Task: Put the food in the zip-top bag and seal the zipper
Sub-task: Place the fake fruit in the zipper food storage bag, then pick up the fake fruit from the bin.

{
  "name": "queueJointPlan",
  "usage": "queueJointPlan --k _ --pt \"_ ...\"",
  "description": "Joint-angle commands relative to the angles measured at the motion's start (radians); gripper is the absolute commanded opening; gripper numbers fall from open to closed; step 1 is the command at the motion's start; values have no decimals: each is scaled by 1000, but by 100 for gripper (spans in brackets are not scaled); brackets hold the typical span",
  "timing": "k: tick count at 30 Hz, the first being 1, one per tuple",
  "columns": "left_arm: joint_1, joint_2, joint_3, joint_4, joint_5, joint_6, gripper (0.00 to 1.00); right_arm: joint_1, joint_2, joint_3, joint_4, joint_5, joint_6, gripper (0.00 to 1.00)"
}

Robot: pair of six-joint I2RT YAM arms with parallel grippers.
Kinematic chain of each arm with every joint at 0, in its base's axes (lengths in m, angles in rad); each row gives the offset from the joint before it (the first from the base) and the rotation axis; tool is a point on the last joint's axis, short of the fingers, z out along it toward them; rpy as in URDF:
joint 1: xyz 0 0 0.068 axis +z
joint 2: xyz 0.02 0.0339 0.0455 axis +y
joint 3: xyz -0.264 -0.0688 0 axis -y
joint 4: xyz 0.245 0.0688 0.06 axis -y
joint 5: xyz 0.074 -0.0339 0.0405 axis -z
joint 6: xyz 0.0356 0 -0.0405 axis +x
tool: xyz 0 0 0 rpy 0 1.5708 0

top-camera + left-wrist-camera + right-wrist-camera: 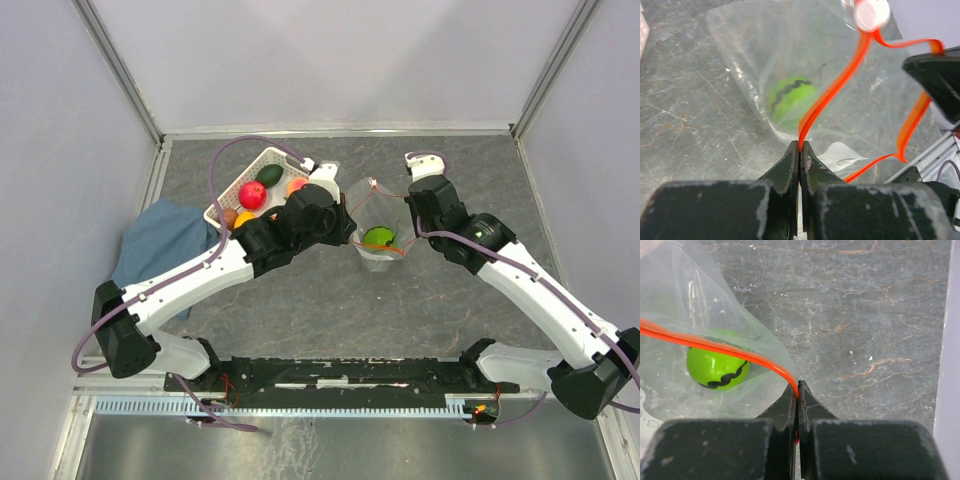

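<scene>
The clear zip-top bag (380,228) hangs open at mid-table between both grippers, with the green round fruit (378,237) inside it. The fruit also shows in the left wrist view (792,97) and the right wrist view (717,366). My left gripper (800,146) is shut on the red-orange zipper strip (832,90) on the bag's left side. The white slider (871,13) sits at the far end. My right gripper (797,386) is shut on the strip (715,345) on the right side. The red apple (251,194), dark green avocado (268,174) and an orange piece (243,218) lie in the basket.
The white lattice basket (222,202) stands left of the bag, partly behind my left arm. A blue cloth (160,245) lies at the left. Grey walls enclose the table on three sides.
</scene>
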State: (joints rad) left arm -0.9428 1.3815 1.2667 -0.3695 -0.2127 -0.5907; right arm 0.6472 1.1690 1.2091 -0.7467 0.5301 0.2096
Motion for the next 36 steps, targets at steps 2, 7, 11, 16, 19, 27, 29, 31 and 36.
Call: queueJointPlan --k 2,7,11,16,19,27,29,31,36 --pt "1 11 33 -23 -121 74 3 -28 -89 -10 46 85 -26 2" --pt "2 42 20 32 -50 66 3 -47 -97 -35 71 70 -24 2" --pt "2 86 30 65 -21 62 7 -49 -91 -57 89 27 -17 2" --pt "1 113 35 160 48 58 25 -48 -86 -81 115 32 -12 2" --pt "3 122 36 195 62 58 35 -49 -81 -106 136 56 -5 2" --pt "38 72 -1 194 14 64 69 -49 -93 -126 145 77 -4 1" --pt "65 43 -21 186 18 63 78 -50 -97 -130 147 75 -4 1" --pt "95 18 -35 169 37 67 83 -49 -97 -131 148 69 -3 1" --pt "126 -33 -36 73 -34 109 100 -50 -105 -139 158 54 -1 1"
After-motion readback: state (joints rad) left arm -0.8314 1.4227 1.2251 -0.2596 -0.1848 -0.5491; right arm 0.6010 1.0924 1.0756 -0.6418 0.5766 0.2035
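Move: Both closed grippers hold the orange-edged rim of the upright, open bag. The watermelon inside it lies about 7 cm to the right of the left hand, 3 cm ahead and some 13 cm below; from the right hand it is about 9 cm left, 2 cm ahead and 12 cm below. From the left hand, the peach sits about 13 cm left and 13 cm ahead, and the basket's middle some 19 cm left and 9 cm ahead, both roughly 15 cm lower. Down and to the right by about 3 cm each, the left hand follows the bag while its fingers start to part and let go of the rim; then, opening wide, it swings back left about 5 cm and forward some 3 cm, away from the bag. The right hand keeps its pinch on the other side, easing up and a little right, then sinking about 3 cm. ##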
